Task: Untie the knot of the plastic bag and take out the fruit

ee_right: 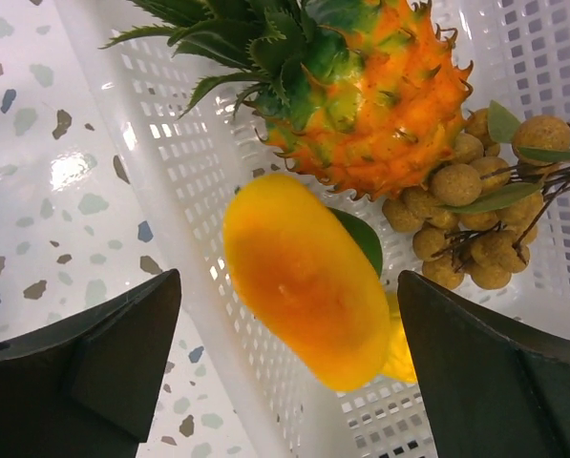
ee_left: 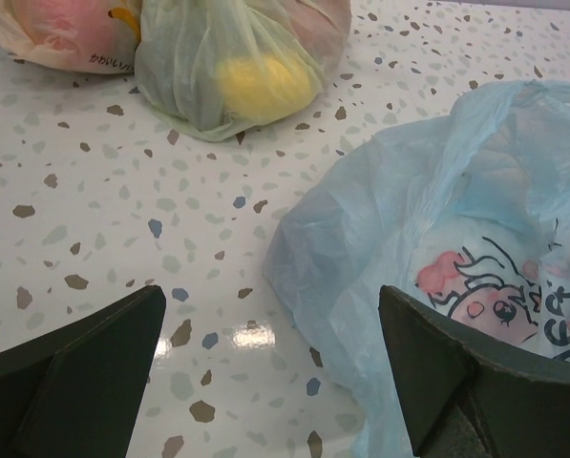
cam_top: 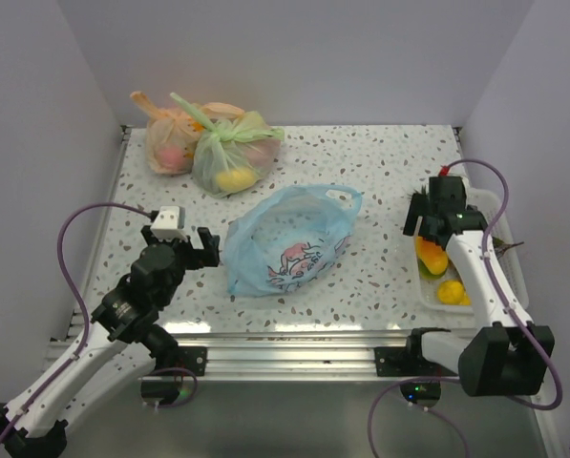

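Note:
The light blue plastic bag [cam_top: 285,243] [ee_left: 437,219] lies slack in the middle of the table, pink-and-black cartoon print facing up. One blue handle loop [cam_top: 342,196] lies loose; the knot is not in view. My left gripper [cam_top: 182,244] [ee_left: 270,296] stands open at the bag's left edge, holding nothing. The fruit is in a white basket [cam_top: 495,205] [ee_right: 199,191]: a pineapple [ee_right: 380,95], an orange-yellow piece [ee_right: 304,277] [cam_top: 432,256], tan berries [ee_right: 466,210] and a yellow piece [cam_top: 449,290]. My right gripper [cam_top: 426,227] [ee_right: 289,277] is open above the orange-yellow piece, both fingers apart from it.
A knotted green bag [cam_top: 232,153] [ee_left: 227,67] and a knotted orange bag [cam_top: 175,143] [ee_left: 55,33], both with fruit inside, sit at the back left. White walls close in the table on three sides. The basket stands against the right wall.

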You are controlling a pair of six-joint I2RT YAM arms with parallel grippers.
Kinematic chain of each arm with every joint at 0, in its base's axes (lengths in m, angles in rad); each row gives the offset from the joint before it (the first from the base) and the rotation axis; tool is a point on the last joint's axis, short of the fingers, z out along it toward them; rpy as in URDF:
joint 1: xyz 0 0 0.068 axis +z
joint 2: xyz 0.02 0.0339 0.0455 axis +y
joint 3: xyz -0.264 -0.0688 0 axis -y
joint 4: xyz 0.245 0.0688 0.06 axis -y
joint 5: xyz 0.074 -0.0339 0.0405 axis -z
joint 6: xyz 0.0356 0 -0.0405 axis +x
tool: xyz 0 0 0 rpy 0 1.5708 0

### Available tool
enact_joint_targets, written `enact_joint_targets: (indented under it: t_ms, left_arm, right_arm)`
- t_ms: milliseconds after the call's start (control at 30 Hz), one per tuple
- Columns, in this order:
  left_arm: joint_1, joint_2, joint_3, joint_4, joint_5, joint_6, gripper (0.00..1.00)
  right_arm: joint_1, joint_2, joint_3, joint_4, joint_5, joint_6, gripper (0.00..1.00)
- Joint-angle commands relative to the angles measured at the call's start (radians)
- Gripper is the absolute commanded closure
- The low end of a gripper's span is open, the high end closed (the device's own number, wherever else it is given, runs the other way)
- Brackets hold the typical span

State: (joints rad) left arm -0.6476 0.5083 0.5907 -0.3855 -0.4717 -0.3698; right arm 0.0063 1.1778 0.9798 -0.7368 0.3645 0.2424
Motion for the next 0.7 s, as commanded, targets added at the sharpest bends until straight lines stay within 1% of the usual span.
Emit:
enact_joint_targets:
  t_ms: [0, 33, 167, 233, 267, 300, 333, 400, 433, 467, 533, 567, 667]
  left_arm:
    - [0.011, 0.007, -0.014, 0.060, 0.018, 0.029, 0.00]
    - [0.011, 0.010, -0.014, 0.060, 0.030, 0.032, 0.00]
    - [0.011, 0.050, -0.020, 0.088, 0.091, 0.049, 0.00]
    - [0.011, 0.076, -0.022, 0.097, 0.146, 0.066, 0.00]
    - [0.011, 0.111, -0.020, 0.097, 0.165, 0.071, 0.00]
    - [0.011, 0.127, -0.016, 0.097, 0.180, 0.072, 0.00]
    - [0.011, 0.145, -0.005, 0.096, 0.198, 0.065, 0.00]
    - [0.011, 0.190, 0.004, 0.092, 0.209, 0.052, 0.00]
    - [0.009, 0.203, 0.020, 0.094, 0.222, 0.043, 0.00]
    - [0.009, 0.234, 0.029, 0.096, 0.228, 0.039, 0.00]
    - [0.006, 0.266, 0.069, 0.091, 0.260, 0.020, 0.00]
    - [0.003, 0.300, 0.086, 0.080, 0.269, 0.011, 0.00]
    - [-0.018, 0.364, 0.129, 0.067, 0.257, -0.033, 0.00]
  right_arm:
    - [-0.002, -0.050, 0.039, 0.013, -0.047, 0.006, 0.01]
    - [0.000, -0.075, 0.051, 0.010, -0.073, -0.008, 0.01]
    - [0.009, -0.138, 0.062, 0.020, -0.307, -0.022, 0.02]
    - [0.029, -0.164, 0.066, 0.036, -0.354, -0.017, 0.01]
    - [0.059, -0.170, 0.066, 0.042, -0.360, -0.011, 0.01]
    - [0.082, -0.173, 0.069, 0.059, -0.402, -0.006, 0.01]
    - [0.143, -0.173, 0.071, 0.068, -0.409, 0.011, 0.01]
    - [0.213, -0.164, 0.069, 0.114, -0.418, 0.029, 0.02]
    - [0.243, -0.153, 0.068, 0.134, -0.449, 0.056, 0.01]
    - [0.298, -0.130, 0.066, 0.157, -0.463, 0.076, 0.01]
    - [0.362, -0.104, 0.057, 0.238, -0.473, 0.119, 0.01]
    - [0.429, -0.075, 0.056, 0.264, -0.464, 0.132, 0.02]
    - [0.527, -0.029, 0.043, 0.374, -0.467, 0.198, 0.01]
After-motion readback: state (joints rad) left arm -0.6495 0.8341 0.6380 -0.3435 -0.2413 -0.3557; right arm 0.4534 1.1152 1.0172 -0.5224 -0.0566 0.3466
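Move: The open blue bag is the target for both hands: from the right hand its middle lies about 32 cm to the left, 2 cm ahead and 12 cm below. The just-released mango lies in the basket some 8 cm below that hand, 2 cm ahead and 3 cm right, with the pineapple about 9 cm beyond it. From the left hand the blue bag's middle is roughly 19 cm right, 6 cm ahead, 17 cm down; the green bag stands 28 cm ahead, 5 cm right. Leftward in a fast sweep, the right hand leaves the basket with its fingers already wide, rising about 6 cm early on, then running nearly level some 22 cm towards the blue bag while swinging counter-clockwise. After a brief pause the left hand, also still open, goes right and down about 5 cm each way towards the bag's left rim, tipping down and turning clockwise. ##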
